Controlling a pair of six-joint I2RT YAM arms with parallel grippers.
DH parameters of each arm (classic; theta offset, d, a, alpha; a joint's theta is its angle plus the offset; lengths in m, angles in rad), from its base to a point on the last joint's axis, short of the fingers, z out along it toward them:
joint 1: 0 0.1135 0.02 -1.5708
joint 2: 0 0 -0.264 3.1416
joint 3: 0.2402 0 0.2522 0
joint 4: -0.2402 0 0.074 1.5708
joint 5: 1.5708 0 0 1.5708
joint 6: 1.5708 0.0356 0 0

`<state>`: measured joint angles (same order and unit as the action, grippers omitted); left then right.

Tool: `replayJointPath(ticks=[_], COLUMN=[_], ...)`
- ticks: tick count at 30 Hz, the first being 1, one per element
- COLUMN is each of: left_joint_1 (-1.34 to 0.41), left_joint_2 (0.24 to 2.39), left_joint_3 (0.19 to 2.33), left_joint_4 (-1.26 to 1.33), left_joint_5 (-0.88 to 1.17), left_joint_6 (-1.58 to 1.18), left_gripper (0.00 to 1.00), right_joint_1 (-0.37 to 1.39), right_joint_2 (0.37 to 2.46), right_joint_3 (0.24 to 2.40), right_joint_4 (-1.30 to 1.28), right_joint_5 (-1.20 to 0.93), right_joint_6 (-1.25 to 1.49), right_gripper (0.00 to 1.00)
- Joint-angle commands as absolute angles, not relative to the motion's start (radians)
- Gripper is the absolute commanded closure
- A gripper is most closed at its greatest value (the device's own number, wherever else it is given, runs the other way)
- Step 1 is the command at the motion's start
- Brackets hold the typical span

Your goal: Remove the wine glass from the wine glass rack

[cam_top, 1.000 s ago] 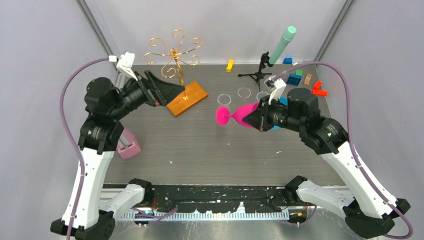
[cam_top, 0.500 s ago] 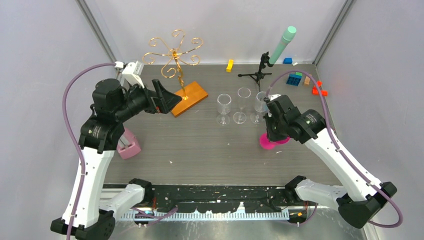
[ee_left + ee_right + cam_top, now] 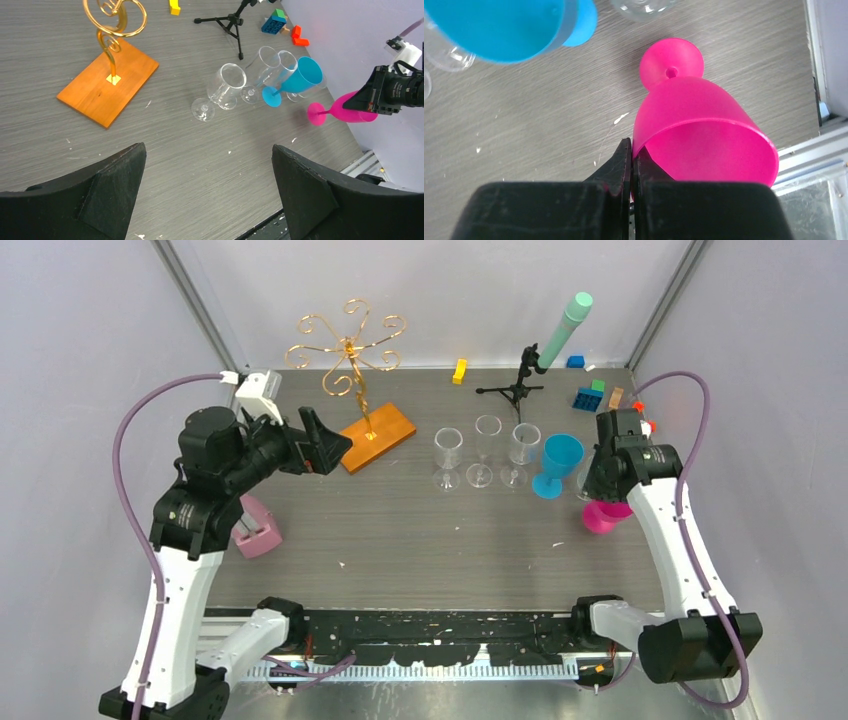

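The pink wine glass [image 3: 603,516] [image 3: 696,117] hangs at the table's right edge, right of the blue glass. My right gripper [image 3: 608,494] [image 3: 631,146] is shut on its rim, one finger inside the bowl and one outside. In the left wrist view the wine glass [image 3: 350,110] is tilted, its foot low toward the table. The wine glass rack [image 3: 348,346] [image 3: 113,22], a gold wire tree on an orange base [image 3: 376,437] [image 3: 107,82], stands at the back left with no glass on it. My left gripper [image 3: 330,440] [image 3: 208,150] is open beside that base, holding nothing.
Four clear glasses [image 3: 449,455] [image 3: 487,450] [image 3: 520,448] and a blue glass [image 3: 558,464] stand in a row mid-table. A black tripod [image 3: 515,388] with a teal cylinder [image 3: 566,328], coloured blocks [image 3: 590,397] and a yellow block [image 3: 459,371] lie behind. A pink object [image 3: 258,531] sits left.
The right arm carried the pink glass from mid-table down and over to the right edge, uncovering the row of glasses. The left gripper drew back slightly from the orange base.
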<state>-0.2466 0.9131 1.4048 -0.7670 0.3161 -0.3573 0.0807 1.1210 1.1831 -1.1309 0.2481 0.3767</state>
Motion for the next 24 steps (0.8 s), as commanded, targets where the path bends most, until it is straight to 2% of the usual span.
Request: replayJointPath(ticks=[1, 10, 18, 24], left_joint_1=[-0.257, -0.31, -0.319, -0.319], left_joint_2=[0.886, 0.839, 0.808, 0.82], left_joint_3=[1.422, 1.418, 1.385, 1.381], left_joint_4=[-0.783, -0.827, -0.827, -0.836], left_joint_5=[0.264, 0.18, 0.157, 0.153], left_joint_6=[-0.326, -0.27, -0.267, -0.283], left_gripper=[0.0, 0.0, 0.0, 0.0], right_joint_1=[0.002, -0.169, -0.295, -0.344], right_joint_2=[1.152, 1.292, 1.483, 1.579], right_joint_3=[1.186, 1.273, 1.394, 1.428], right_joint_4=[-1.092, -1.004, -0.931, -0.885], right_joint_5=[0.335, 0.392, 0.301, 0.211], right_joint_6=[0.438, 0.503, 0.457, 0.424], right_gripper=[1.0, 1.0, 0.99, 0.91])
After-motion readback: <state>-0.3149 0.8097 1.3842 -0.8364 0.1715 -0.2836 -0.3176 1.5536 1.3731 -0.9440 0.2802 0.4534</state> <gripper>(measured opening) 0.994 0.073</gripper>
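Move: The right hand already pinches the pink wine glass by its rim and is taking it to the free table spot at the right end of the glass row: about 6 cm ahead, 16 cm to its right and 19 cm below. The end clear glass stands some 8 cm ahead and 3 cm right of this hand, the blue glass about 10 cm ahead and 7 cm left, their middles roughly 10 cm below. From the left hand that spot lies about 6 cm ahead, 68 cm right and 39 cm below. Keeping its pinch on the pink glass's rim, the right hand swings about 13 cm right, first nearly sideways past the near side of the end clear glass and then also some 8 cm forward, sinking 3 to 4 cm and turning about 25–30 degrees clockwise to bring the glass to the row's right end. The empty left hand, still wide open, eases about 3 cm back and to its left, farther from the bare rack. ##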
